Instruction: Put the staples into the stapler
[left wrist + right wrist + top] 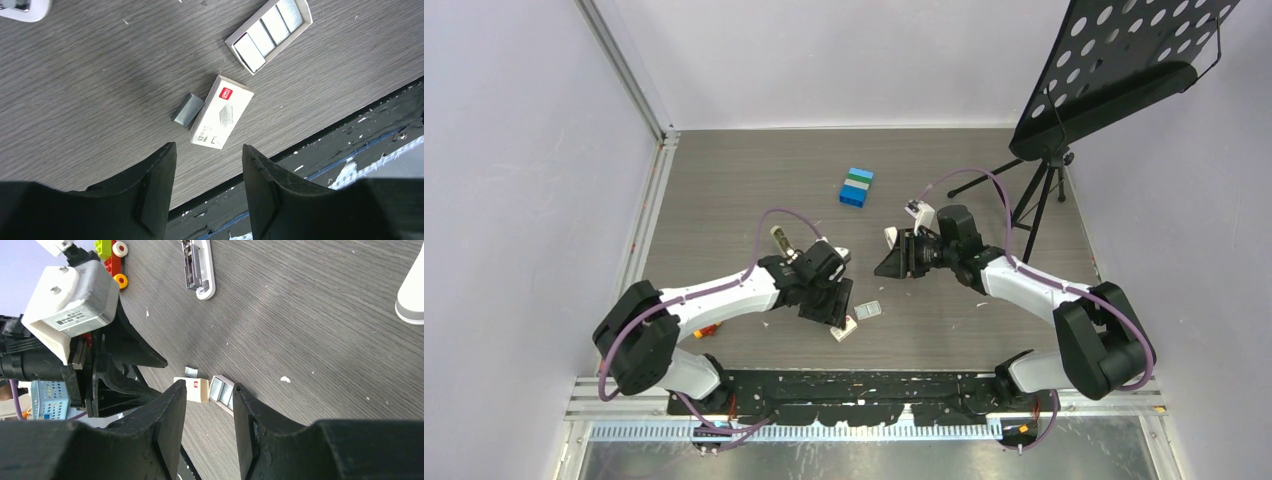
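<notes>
The stapler (pixel 199 267) (pixel 781 240) lies open on the wooden table, white base up with its metal channel showing; from above it shows beside the left arm. The staples box (pixel 222 111), white with a red mark, lies flat near the table's front edge. A small grey staple strip (pixel 188 109) rests against its left side. The box's tray (pixel 270 32) with several staple strips lies just beyond. My left gripper (pixel 209 150) hovers open over the table, just short of the box, holding nothing. My right gripper (pixel 209 390) is open and empty, facing the box (pixel 192 389) from farther off.
Toy bricks (pixel 112 255) lie near the left arm's base. A stubby white object (pixel 412 295) sits at the right. Blue blocks (pixel 856 187) are stacked mid-table. A music stand (pixel 1114 80) rises at the back right. The black base plate (pixel 325 150) borders the near edge.
</notes>
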Tool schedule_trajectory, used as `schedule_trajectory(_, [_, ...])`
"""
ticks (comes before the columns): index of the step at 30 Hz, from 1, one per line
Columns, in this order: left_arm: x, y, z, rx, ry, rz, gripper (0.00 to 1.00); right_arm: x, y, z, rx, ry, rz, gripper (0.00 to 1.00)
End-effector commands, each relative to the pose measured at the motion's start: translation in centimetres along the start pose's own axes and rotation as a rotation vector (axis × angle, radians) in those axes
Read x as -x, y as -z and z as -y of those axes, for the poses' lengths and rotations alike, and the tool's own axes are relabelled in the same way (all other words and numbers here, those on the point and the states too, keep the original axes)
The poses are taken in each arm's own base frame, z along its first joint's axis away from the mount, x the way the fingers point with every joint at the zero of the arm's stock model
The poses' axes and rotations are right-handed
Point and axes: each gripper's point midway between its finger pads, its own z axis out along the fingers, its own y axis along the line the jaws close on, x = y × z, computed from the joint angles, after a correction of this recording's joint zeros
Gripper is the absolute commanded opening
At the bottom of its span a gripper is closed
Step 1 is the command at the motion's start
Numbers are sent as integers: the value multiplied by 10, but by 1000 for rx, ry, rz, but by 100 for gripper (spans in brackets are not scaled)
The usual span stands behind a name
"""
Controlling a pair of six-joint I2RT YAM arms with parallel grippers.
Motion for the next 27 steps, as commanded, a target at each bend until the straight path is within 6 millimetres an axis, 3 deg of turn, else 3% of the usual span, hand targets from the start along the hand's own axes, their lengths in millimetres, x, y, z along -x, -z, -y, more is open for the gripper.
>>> schedule_trajectory(1, [10, -6, 18, -51, 8, 23, 53, 22, 6, -14, 19, 67, 61, 44])
schedule_trajectory(15, [-4, -26, 51, -89, -37, -38, 54, 21, 5, -12, 17, 63, 60, 45])
schedule_trajectory(22, [0, -23, 85, -150, -93, -23, 53, 21, 4, -12, 16, 63, 60, 44])
schedule_trajectory(27, [9, -13, 76, -90, -118, 31, 53, 21, 4, -11, 15, 64, 59, 44])
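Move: The closed staple box lies roughly 3 cm to the left hand's right, about level fore and aft and some 5 cm below. The loose strip of staples lies against its far left side, about 2 cm ahead of this hand and 1 cm right. The open staple tray is 9 cm right and 3 cm ahead. From the right hand, the box is about 11 cm back, 9 cm left and 10 cm below. A finger of the left hand catches the closed staple box as the hand sweeps about 7 cm to the right and 3 cm back, past the box's near side. The hand sinks roughly 2 cm, then rises most of that again while still going right; the fingers stay half open and the wrist turns slightly clockwise. ##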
